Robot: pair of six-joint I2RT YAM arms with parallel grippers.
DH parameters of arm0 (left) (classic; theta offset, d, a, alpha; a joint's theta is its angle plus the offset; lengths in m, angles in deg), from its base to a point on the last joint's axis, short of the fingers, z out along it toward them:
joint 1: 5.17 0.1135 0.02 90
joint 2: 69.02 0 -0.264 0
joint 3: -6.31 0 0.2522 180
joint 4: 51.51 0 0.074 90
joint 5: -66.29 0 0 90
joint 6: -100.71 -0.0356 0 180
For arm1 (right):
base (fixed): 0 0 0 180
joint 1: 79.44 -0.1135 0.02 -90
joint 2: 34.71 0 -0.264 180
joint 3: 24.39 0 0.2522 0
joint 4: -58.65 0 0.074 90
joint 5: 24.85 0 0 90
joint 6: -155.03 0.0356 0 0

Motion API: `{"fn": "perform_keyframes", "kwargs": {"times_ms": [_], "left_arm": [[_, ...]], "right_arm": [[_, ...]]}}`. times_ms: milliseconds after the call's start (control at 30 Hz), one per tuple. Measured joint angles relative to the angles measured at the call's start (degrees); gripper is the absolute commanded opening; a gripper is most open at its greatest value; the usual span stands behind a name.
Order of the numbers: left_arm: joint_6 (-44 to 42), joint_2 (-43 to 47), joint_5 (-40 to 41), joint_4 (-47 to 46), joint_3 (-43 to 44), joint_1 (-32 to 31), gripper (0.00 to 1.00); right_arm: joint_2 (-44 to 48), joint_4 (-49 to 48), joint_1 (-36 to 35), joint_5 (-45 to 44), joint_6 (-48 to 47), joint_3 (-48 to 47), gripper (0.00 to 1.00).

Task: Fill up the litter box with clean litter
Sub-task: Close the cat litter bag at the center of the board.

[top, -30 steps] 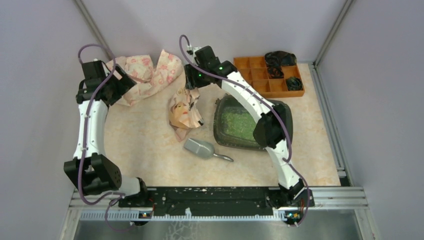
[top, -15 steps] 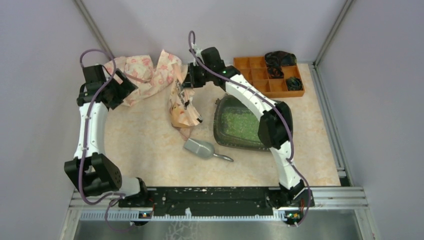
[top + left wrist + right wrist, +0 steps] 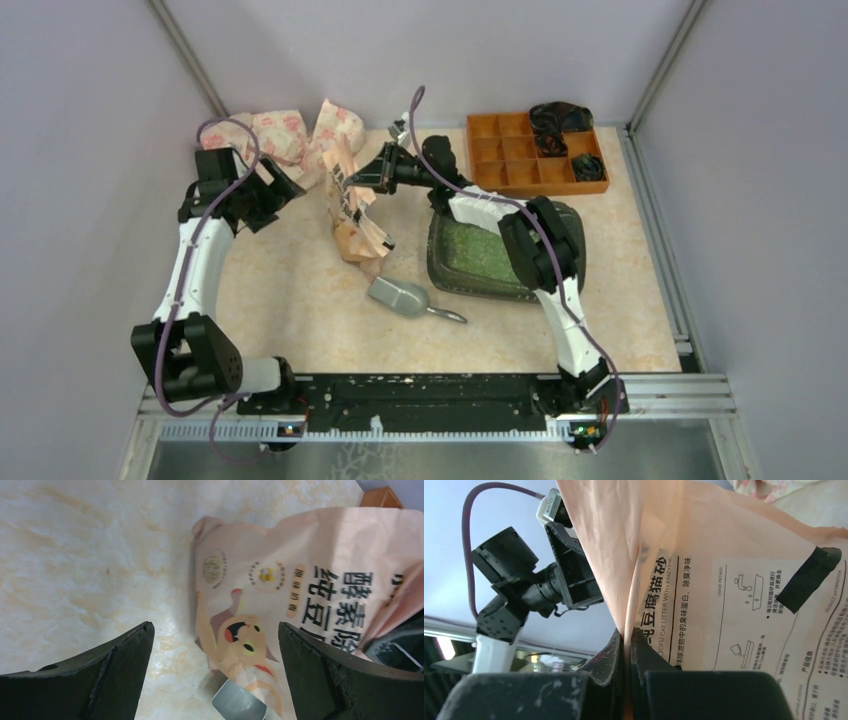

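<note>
The litter box [image 3: 434,262], a dark shallow tray, lies right of centre with the clean litter [image 3: 470,250], light-green granules, spread inside; my right arm crosses above it. My right gripper [image 3: 355,180] [image 3: 626,636] is shut on a fold at the top of the peach printed paper bag [image 3: 352,215] [image 3: 734,580], which stands upright left of the box. My left gripper [image 3: 288,190] [image 3: 215,626] hangs open just left of the bag [image 3: 280,580], with nothing between its fingers.
A grey metal scoop [image 3: 400,297] [image 3: 240,705] lies in front of the bag. An orange compartmented organiser [image 3: 515,150] with dark items stands at the back right. A crumpled floral cloth [image 3: 285,135] is heaped at the back left. Walls enclose the table.
The right gripper closed on the bag's top and drew it up and to the left. The left arm swung right, closer to the bag, and stayed open.
</note>
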Motion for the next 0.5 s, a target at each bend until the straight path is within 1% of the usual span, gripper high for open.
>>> {"fn": "perform_keyframes", "kwargs": {"times_ms": [33, 67, 133, 167, 200, 300, 400, 433, 500], "left_arm": [[0.3, 0.0, 0.0, -0.1, -0.1, -1.0, 0.99], [0.6, 0.0, 0.0, -0.3, -0.1, -2.1, 0.99], [1.0, 0.0, 0.0, -1.0, -0.1, -3.8, 0.99], [1.2, 0.0, 0.0, -1.2, -0.1, -4.5, 0.99], [1.4, 0.0, 0.1, -1.4, -0.1, -5.2, 0.99], [1.9, 0.0, 0.4, -1.6, -0.1, -6.3, 0.99], [1.9, -0.1, 1.1, -1.7, -0.1, -6.4, 0.99], [1.9, -0.1, 1.1, -1.7, -0.1, -6.4, 0.99], [2.1, -0.4, 1.6, -1.9, 0.0, -6.6, 0.99]], "right_arm": [[-0.7, -2.9, 0.0, 0.4, 2.4, 0.8, 0.07], [-1.4, -5.7, 0.0, 0.9, 4.5, 1.6, 0.08], [-2.2, -6.9, 0.0, 1.7, 5.8, 2.3, 0.09], [-2.3, -6.8, 0.0, 1.9, 5.8, 2.4, 0.10], [-2.3, -6.5, 0.0, 2.1, 5.4, 2.4, 0.14], [-2.3, -4.0, 0.0, 3.0, 2.9, 2.1, 0.29], [-2.4, -2.3, 0.0, 4.7, 2.4, 2.1, 0.40], [-2.5, -2.6, 0.0, 5.4, 2.8, 2.1, 0.43], [-3.0, -4.0, 0.0, 6.9, 4.2, 2.0, 0.44]]}}
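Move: Just right of the open left hand, the cat litter bag's middle is about 13 cm away, roughly level front to back and 10 cm below. Left of it, some 15 cm ahead and 5 cm to the left, lies the patterned cloth. The scoop is about 19 cm back and 24 cm right, 20 cm below. For the right hand, shut on the bag's upper edge, the bag's middle is about 5 cm back, 12 cm below, and the scoop some 21 cm back and 11 cm right. Opening from fully shut to nearly half, the right fingers release their pinch on the bag's folded upper edge while that hand sinks some 3 cm beside it and then eases back about 2 cm, the fold still between the fingers. The left hand, wide open, slides about 4 cm to the right towards the bag, turning slightly clockwise, then stays there. ##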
